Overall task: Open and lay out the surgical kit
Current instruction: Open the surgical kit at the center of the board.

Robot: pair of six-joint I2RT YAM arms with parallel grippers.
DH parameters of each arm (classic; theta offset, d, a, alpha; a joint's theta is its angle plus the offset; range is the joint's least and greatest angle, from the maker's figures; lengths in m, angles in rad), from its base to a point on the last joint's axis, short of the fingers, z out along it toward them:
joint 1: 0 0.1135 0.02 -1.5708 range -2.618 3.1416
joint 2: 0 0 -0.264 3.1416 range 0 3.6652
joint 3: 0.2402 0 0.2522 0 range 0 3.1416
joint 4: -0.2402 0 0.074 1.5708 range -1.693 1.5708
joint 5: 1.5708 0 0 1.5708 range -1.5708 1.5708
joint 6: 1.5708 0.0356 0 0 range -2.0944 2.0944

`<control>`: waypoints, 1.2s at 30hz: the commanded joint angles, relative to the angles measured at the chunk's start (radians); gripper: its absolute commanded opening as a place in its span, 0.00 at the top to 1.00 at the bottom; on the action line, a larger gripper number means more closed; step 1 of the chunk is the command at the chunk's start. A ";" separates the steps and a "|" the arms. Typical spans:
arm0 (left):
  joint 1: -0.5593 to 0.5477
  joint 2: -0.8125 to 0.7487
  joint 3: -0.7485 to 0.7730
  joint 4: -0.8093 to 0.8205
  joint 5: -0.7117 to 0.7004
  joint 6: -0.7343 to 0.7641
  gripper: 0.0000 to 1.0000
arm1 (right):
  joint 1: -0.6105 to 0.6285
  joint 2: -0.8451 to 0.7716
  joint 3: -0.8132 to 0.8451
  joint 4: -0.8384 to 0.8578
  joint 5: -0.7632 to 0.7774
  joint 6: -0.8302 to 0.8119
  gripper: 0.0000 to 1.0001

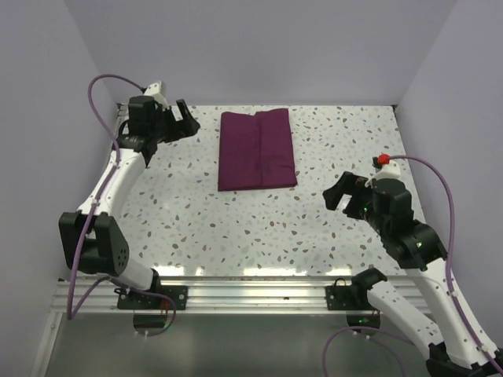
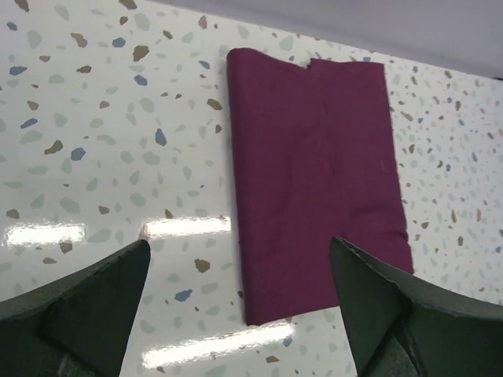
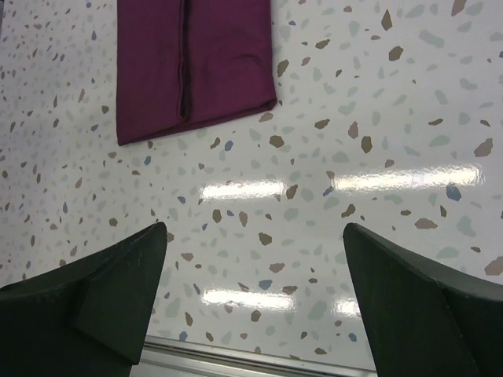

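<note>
The surgical kit [image 1: 256, 149] lies folded shut at the back middle of the table, a flat dark purple cloth wrap with a seam down its middle. Its steel tray and instruments are hidden inside. My left gripper [image 1: 187, 122] is open and empty, left of the wrap's far end, a short way off. In the left wrist view the wrap [image 2: 318, 169] lies ahead between my spread fingers [image 2: 102, 294]. My right gripper [image 1: 343, 195] is open and empty, right of the wrap's near corner. The right wrist view shows the wrap [image 3: 192, 63] at upper left, beyond my fingers [image 3: 397, 290].
The speckled terrazzo table [image 1: 259, 228] has white walls on the left, back and right. A metal rail [image 1: 251, 294] runs along the near edge by the arm bases. Purple cables loop from both arms.
</note>
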 commanded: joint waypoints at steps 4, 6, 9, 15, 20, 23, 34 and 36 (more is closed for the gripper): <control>-0.028 -0.037 -0.060 0.103 0.366 -0.119 0.00 | 0.002 -0.038 -0.009 -0.035 0.018 0.010 0.01; -0.134 0.005 -0.036 0.057 0.272 -0.113 0.00 | 0.004 -0.043 -0.014 -0.039 0.015 0.023 0.01; -0.300 0.039 0.031 0.022 0.083 -0.076 0.01 | 0.002 -0.058 -0.004 -0.067 0.030 0.032 0.02; -0.470 0.347 0.331 -0.253 -0.132 -0.067 0.45 | 0.004 -0.104 0.002 -0.130 0.072 0.053 0.02; -0.553 0.470 0.497 -0.400 -0.362 -0.081 0.62 | 0.002 -0.136 0.014 -0.197 0.107 0.067 0.02; -0.585 0.528 0.541 -0.426 -0.408 -0.078 0.62 | 0.002 -0.156 0.017 -0.223 0.124 0.073 0.02; -0.618 0.649 0.551 -0.455 -0.459 -0.106 0.60 | 0.004 -0.161 0.014 -0.257 0.128 0.107 0.02; -0.621 0.665 0.549 -0.449 -0.451 -0.104 0.60 | 0.004 -0.159 0.009 -0.254 0.128 0.113 0.02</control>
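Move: Roughly 22 cm to the right of the left hand, 4 cm farther out and 21 cm below, lies the middle of the surgical kit, still folded flat as a maroon cloth. The near end of its centre seam is about 23 cm right of that hand and 7 cm nearer the robot. From the right hand, the kit's middle is some 26 cm ahead, 21 cm to the left and 23 cm down. Swinging the left hand about 23 cm right, after a brief 4 cm lift, brings it over the kit's near half; it then sinks to end some 16 cm lower and slightly back, above the seam. The fingers tip more steeply down, the left side rolls up and the gap narrows to under half. The right hand, open, backs away 5 cm, drifting right. ##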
